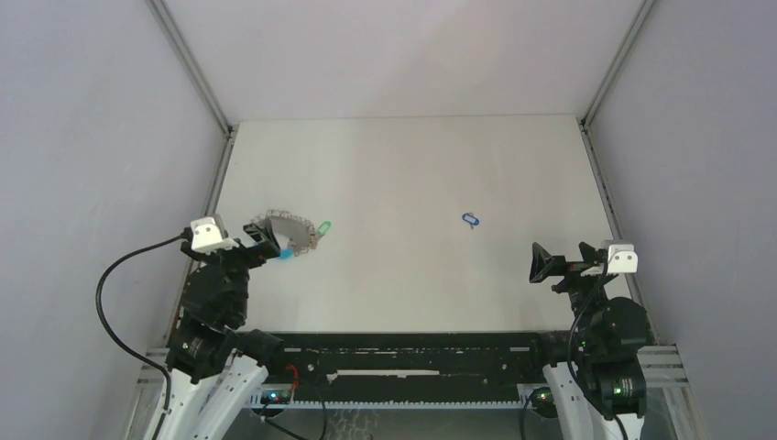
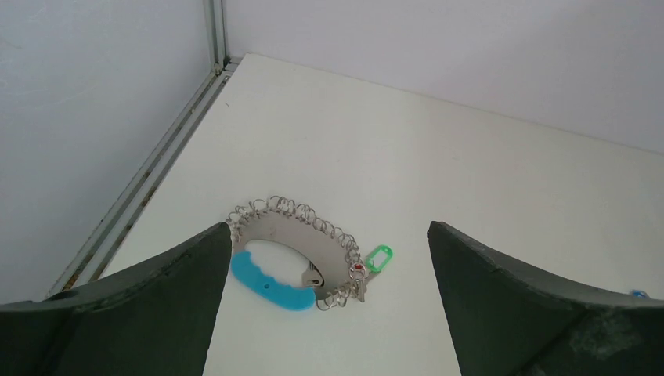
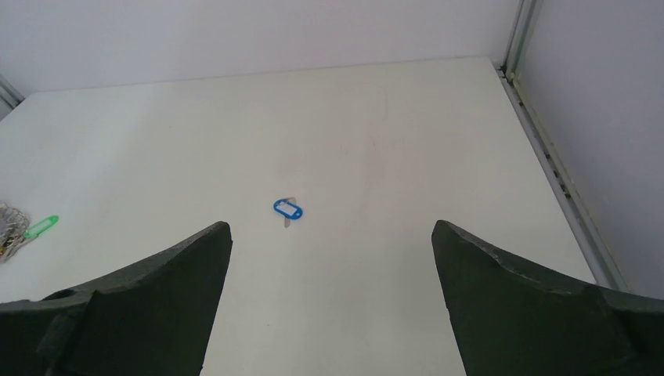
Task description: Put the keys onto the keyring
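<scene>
The key (image 1: 471, 219) with a dark-blue oval head lies flat on the white table, right of centre; in the right wrist view the key (image 3: 289, 209) sits ahead of my right gripper and slightly left. My right gripper (image 1: 561, 259) (image 3: 330, 226) is open and empty, well short of the key. The keyring (image 1: 291, 231) (image 2: 313, 239), a loop edged with several small silver rings, rests at the table's left side. A cyan piece (image 2: 268, 280) and a green tag (image 2: 379, 258) hang on it. Just before the keyring stands my left gripper (image 1: 266, 240) (image 2: 329, 229), open and holding nothing.
The white table (image 1: 412, 165) is boxed in by grey walls, with metal rails along its left edge (image 2: 149, 184) and right edge (image 3: 552, 164). Both arm bases stand on a black rail (image 1: 412, 353) at the near edge.
</scene>
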`<state>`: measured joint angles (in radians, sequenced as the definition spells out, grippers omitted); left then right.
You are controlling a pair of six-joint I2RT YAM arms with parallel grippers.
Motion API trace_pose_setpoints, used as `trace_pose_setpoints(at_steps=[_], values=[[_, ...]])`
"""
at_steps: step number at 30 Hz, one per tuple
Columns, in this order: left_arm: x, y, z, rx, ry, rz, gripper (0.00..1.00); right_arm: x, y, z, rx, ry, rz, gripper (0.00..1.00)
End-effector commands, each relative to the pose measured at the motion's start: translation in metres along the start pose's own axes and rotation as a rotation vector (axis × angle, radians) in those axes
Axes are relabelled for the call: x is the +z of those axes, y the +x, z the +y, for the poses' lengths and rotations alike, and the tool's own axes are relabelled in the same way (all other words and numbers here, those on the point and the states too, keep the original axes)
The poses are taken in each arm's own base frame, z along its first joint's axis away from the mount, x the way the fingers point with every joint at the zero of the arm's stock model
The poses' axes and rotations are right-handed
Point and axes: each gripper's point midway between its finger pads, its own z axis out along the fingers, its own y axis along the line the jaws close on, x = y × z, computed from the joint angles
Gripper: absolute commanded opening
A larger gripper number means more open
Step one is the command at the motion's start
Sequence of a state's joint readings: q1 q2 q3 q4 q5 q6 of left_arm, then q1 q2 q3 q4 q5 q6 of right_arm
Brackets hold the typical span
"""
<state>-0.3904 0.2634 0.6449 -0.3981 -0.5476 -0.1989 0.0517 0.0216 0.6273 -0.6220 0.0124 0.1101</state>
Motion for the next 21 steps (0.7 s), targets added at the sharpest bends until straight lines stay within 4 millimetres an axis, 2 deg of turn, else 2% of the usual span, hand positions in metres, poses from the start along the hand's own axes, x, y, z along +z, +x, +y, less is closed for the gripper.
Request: trace_pose_setpoints(at_steps=[1, 8, 14, 19, 21], values=[[0.004, -0.009, -0.001, -0.017, -0.011, -0.024, 1.0, -0.002, -0.019, 0.004, -0.007, -0.021, -0.066, 1.0], [0.01, 0.005, 0.006, -0.071, -0.095, 0.029, 1.0, -0.003, -0.022, 0.011, -0.008, -0.058, -0.079, 1.0], [0.02, 0.025, 0.003, -0.077, -0.13, 0.115, 1.0, -0.005, -0.022, 0.018, -0.007, -0.102, -0.081, 1.0], [0.029, 0.043, 0.015, -0.15, -0.295, 0.176, 1.0, -0.008, -0.022, 0.025, -0.01, -0.142, -0.086, 1.0], [0.034, 0.05, 0.012, -0.128, -0.299, 0.207, 1.0, -0.01, -0.022, 0.027, -0.01, -0.157, -0.088, 1.0]])
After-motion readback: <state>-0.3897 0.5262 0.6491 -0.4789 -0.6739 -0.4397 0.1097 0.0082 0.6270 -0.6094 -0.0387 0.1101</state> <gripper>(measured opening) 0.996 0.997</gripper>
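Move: The keyring, the plate edged with wire coils and a blue strip, lies about 16 cm ahead of the left hand, roughly 3 cm to its left and 28 cm below. The green-tagged key at the keyring's right end is some 17 cm ahead of that hand and 7 cm to its right, at the same depth. From the right hand, the blue-tagged key lies alone, about 26 cm ahead, 12 cm to the left and 26 cm below. Towards the keyring the left hand sinks about 6 cm, gathering speed, and edges nearly 3 cm forward, its fingers tipping down some 15 degrees and swinging a little counter-clockwise, wide open. The right hand, also open, eases about 2 cm left, to the side where the blue-tagged key lies, turning slightly counter-clockwise; neither hand touches anything. ##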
